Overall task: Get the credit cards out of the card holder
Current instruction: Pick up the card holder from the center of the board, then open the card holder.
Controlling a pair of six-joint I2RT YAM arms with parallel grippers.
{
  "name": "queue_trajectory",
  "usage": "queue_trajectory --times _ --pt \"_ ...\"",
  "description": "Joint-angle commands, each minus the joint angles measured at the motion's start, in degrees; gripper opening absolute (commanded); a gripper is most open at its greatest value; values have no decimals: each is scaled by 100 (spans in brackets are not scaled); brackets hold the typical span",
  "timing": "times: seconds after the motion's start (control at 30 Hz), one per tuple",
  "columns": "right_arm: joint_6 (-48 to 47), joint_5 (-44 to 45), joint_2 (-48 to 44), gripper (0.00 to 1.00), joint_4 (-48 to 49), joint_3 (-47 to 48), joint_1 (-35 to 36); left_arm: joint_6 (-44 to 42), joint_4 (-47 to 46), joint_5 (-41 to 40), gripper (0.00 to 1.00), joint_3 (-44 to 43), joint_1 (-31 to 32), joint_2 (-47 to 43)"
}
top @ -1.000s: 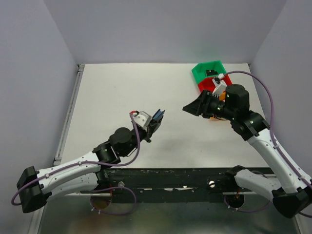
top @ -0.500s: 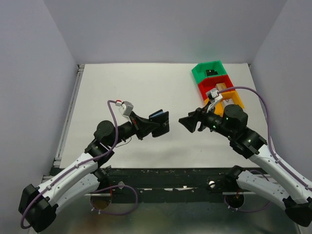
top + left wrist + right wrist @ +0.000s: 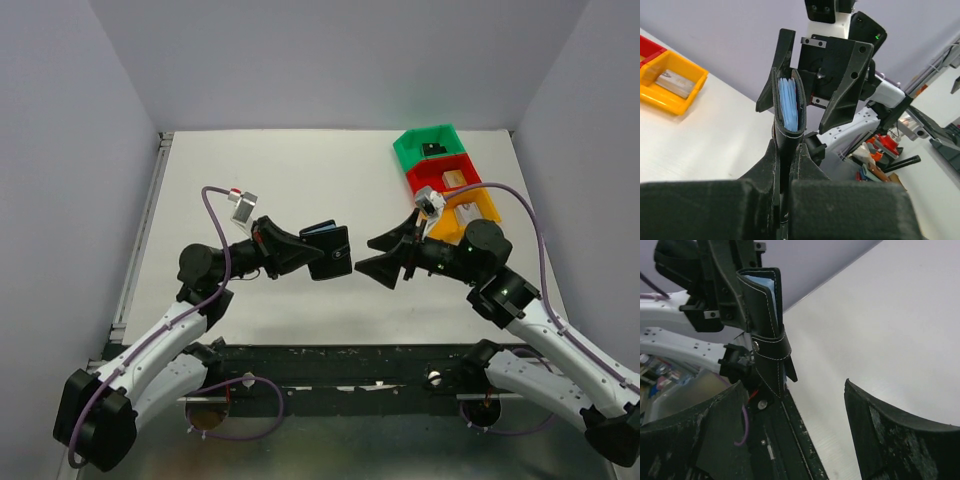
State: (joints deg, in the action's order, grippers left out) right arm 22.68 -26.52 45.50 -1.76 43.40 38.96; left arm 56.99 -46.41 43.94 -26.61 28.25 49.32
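Observation:
My left gripper is shut on the left edge of the black card holder and holds it above the middle of the table. In the left wrist view the card holder stands upright between my left gripper's fingers, with thin blue-grey edges showing in its slightly open top. The credit cards are hidden inside; I cannot tell them from the pockets. My right gripper is open wide just right of the holder and faces it. In the right wrist view the card holder is ahead of my right gripper, not between its fingers.
A green bin, a red bin and an orange bin stand in a row at the back right, behind my right arm. The orange bin holds a small grey item. The table's front edge is well clear of both grippers.
My left arm has lifted the holder and turned it towards my right gripper. My right gripper has come left to face it, its jaws spreading wider.

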Motion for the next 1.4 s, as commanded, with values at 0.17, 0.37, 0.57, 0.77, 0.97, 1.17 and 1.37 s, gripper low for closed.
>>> queue_trajectory --times 0.17,0.37,0.57,0.77,0.97,1.17,1.37 --pt "887 -1644 653 86 1555 -95 24 1041 -1721 580 6 -222 -65 403" --pt "1116 -1988 1014 78 1846 37 24 1183 -1933 545 8 -230 -65 421" --pt "1432 -2278 1198 55 2258 90 33 1191 -1881 624 22 -283 -57 499" --pt "1994 -2498 1374 32 2865 55 33 1051 -1652 721 39 -283 -56 552" --pt "2206 -2533 1366 15 2927 64 33 560 -1073 651 65 -275 -65 254" --pt "2075 -2481 1357 1 2331 274 33 120 -413 510 65 -318 -56 8" --pt "1793 -2419 1322 0 1820 380 24 -92 -88 317 62 -301 -57 -159"
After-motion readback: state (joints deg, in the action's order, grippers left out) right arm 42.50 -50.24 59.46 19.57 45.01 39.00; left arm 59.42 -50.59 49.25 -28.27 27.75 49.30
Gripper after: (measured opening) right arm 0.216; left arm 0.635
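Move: The left hand still pinches the card holder, whose middle lies about 4 cm to its right, 1 cm ahead and 1 cm above it. From the open right hand the card holder is some 9 cm to the left, 2 cm back and 1 cm higher. Well off on the board below stand the yellow bin, about 15 cm ahead and 26 cm to the right of the right hand, and the red bin, about 24 cm ahead and 21 cm right, both some 18 cm lower. The right fingers close on the card holder's right-hand edge and pinch it, after that hand has come about 5 cm left, 3.5 cm back and 2 cm up, swinging some 25 degrees counter-clockwise to face the left hand. The left hand eases back and up about 3 cm, then opens wide and lets go, its fingers staying either side of the holder. ##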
